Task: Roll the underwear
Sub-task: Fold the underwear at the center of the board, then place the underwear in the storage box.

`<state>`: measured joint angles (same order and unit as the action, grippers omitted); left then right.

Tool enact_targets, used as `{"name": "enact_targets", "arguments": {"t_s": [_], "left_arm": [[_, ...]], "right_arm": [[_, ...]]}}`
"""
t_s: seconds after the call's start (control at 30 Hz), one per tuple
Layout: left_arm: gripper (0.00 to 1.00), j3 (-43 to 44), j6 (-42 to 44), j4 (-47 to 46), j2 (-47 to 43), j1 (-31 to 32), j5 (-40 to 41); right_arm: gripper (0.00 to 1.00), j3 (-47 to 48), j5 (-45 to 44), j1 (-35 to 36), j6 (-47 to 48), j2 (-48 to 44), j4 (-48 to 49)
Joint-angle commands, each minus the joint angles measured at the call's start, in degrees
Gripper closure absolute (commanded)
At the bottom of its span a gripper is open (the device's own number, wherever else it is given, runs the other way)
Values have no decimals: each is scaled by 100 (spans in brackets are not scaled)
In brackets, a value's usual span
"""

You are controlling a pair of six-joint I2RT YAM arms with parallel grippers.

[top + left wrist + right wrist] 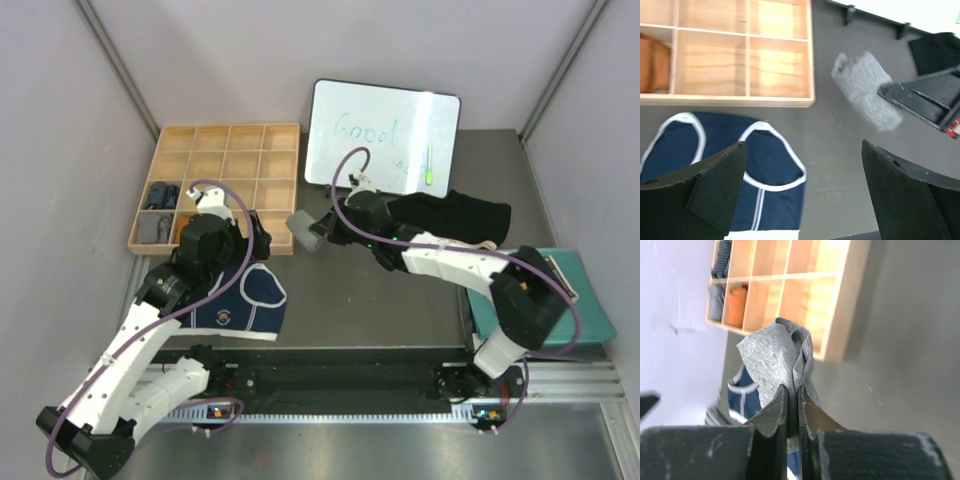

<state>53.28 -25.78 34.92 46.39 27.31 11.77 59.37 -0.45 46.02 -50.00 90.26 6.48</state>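
The grey underwear (303,232), bunched into a short roll, hangs off the table with my right gripper (322,233) shut on it; in the right wrist view the cloth (772,357) is pinched between the closed fingers of that gripper (792,390). The navy underwear (250,300) with white trim lies flat at the front left. My left gripper (804,150) stands wide open well above the table, the navy underwear (772,165) under its left finger and the grey underwear (867,92) ahead to the right. The black underwear (462,214) lies beneath my right arm.
A wooden compartment tray (283,190) stands at the back left, with dark rolled cloths (162,195) in its left cells. A whiteboard (385,135) leans at the back centre. A teal box (590,310) lies at the right edge.
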Motion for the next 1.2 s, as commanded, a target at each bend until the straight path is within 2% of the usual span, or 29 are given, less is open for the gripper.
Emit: {"name": "enact_targets", "arguments": {"t_s": [0.0,0.23,0.37,0.67,0.9,1.17], "left_arm": [[1,280,196,182,-42,-33,809],[1,315,354,86,-25,-33,810],[1,245,372,-2,28,-33,669],[1,227,469,-108,81,-42,370],[1,218,469,-134,28,-42,238],[1,201,460,-117,-60,-33,238]], "right_arm": [[100,916,-912,363,-721,930,846],[100,2042,-1642,697,-1284,2144,688],[100,2778,-2151,829,-1486,2654,188],[100,3562,-2924,1031,-1952,3498,-611],[100,4240,-3251,1199,-2269,4061,-1307],[100,4925,-3172,1208,-2348,4649,-1816]]}}
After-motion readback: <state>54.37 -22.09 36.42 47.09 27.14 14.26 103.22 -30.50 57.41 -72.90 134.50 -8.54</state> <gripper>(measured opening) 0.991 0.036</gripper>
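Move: The right hand holds the rolled grey underwear. The empty compartment at the wooden box's near right corner lies about 14 cm to its left, 8 cm ahead and 13 cm below. The orange roll sits in the same row, some 19 cm left of that compartment. The spread navy underwear's middle is about 17 cm nearer the base than the compartment and 9 cm left of it. From the open left hand, the compartment is about 13 cm ahead, 2 cm right and 20 cm below. Leftward and forward first, sinking only a little, the right arm swings the pinched grey roll over the box's right side wall. It then goes almost straight down, for about 12 cm of descent in all, into the near right corner compartment, turning some 25 degrees clockwise on the way. The fingers stay shut on the roll. ##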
